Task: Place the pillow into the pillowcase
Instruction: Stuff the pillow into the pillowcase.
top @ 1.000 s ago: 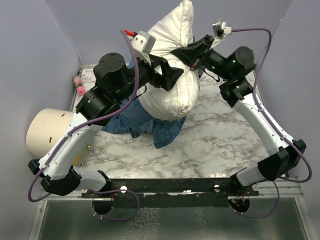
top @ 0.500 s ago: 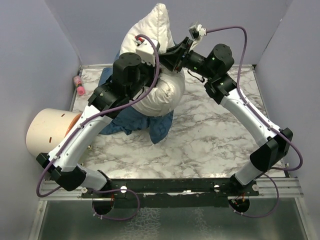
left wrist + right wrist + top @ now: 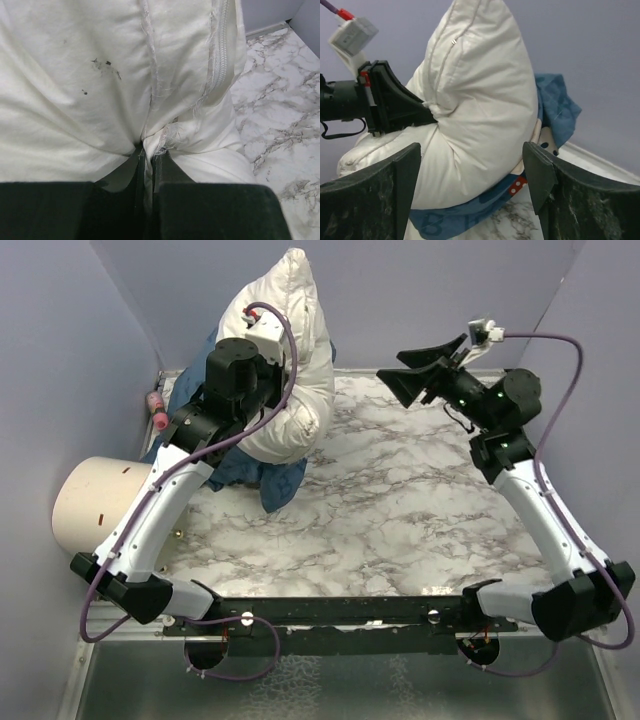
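Observation:
The plump white pillow (image 3: 300, 350) stands upright at the back left, its lower end resting on the crumpled blue pillowcase (image 3: 275, 483). My left gripper (image 3: 148, 161) is shut on a pinched fold of the pillow (image 3: 75, 90) beside its seam. From the right wrist view, the left gripper (image 3: 427, 116) bites into the pillow (image 3: 485, 95), with the pillowcase (image 3: 557, 107) under and behind it. My right gripper (image 3: 393, 368) hangs open over the table, well right of the pillow, and its jaws hold nothing (image 3: 470, 155).
A beige cylinder (image 3: 95, 505) stands at the table's left edge. A small pink object (image 3: 157, 412) lies by the back left corner. Purple walls close in the back and sides of the marble table (image 3: 420, 500).
My left gripper has shut on the pillow. My right gripper has let go of the pillow, opened and drawn back to the right.

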Controlling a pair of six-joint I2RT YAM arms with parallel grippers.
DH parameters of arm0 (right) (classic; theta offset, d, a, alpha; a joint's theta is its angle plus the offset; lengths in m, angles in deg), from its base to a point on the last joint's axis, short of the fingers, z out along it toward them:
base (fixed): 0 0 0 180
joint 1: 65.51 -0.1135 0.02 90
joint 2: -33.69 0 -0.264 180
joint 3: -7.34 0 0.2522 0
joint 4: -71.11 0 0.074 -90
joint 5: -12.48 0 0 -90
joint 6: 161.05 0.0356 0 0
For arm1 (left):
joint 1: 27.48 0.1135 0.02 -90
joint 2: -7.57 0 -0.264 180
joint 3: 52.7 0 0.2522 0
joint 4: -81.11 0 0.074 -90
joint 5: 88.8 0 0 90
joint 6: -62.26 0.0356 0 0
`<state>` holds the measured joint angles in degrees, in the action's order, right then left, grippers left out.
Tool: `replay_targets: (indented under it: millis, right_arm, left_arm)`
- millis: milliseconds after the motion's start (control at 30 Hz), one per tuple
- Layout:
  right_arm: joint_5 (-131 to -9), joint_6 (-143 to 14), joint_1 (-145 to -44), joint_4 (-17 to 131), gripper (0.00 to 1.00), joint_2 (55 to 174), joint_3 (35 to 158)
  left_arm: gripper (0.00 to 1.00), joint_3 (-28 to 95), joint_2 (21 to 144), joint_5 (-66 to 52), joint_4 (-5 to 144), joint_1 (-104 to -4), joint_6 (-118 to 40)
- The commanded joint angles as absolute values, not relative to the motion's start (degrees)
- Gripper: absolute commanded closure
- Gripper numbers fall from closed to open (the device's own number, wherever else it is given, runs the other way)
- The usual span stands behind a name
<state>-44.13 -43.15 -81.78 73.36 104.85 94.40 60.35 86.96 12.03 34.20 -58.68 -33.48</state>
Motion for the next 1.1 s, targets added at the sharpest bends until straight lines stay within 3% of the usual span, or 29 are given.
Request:
replay_targets:
  millis: [0,267,667,933,1067]
  right_arm:
    - [-40.66,-35.16,-82.64,80.58,0.18,115.20,87.76]
    - [-46.20,-31.82,-86.50,85.93,0.19,130.23,90.03]
    - [-46.69,-29.58,-91.86,88.62,0.20,134.18,91.10]
    - [-54.43,-35.18,-92.56,74.38,0.44,144.38,105.07]
    - [-52.56,-35.46,-92.69,75.65,0.43,146.20,105.98]
  left_arm:
    - [1.00,61.10,84.39,12.29,27.73,-57.50,-32.55]
    - [1.00,60.48,82.17,10.84,26.20,-57.47,-33.41]
    - [1.00,59.90,81.56,9.39,26.01,-57.46,-33.67]
    - [1.00,59.60,80.97,10.41,25.11,-57.38,-33.29]
    - [1.00,59.31,80.85,10.10,25.01,-57.37,-33.11]
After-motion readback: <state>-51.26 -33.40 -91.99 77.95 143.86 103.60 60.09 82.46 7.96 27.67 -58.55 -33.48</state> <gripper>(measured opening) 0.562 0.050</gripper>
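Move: From the right hand, open and empty, the near free edge of the blue pillowcase lies about 15 cm ahead, 14 cm to the left and 24 cm below. The raised white pillow bulges out above that edge, its middle roughly 3 cm ahead, 18 cm left and 8 cm below the right hand. The left hand grips the pillow's seam; from it the pillow's middle is about 6 cm ahead and 6 cm right, 4 cm lower, and the pillowcase edge 18 cm ahead, 10 cm right, 20 cm lower. Down fast, and forward and left as it goes, the right hand dives just over 20 cm from beside the pillow towards the pillowcase edge, fingers tipping down some 30 degrees; it then edges left and slightly back, and finally pushes forward with the fingers closing partway around the edge. The left hand keeps its pinch on the pillow seam and draws it back a few centimetres. ##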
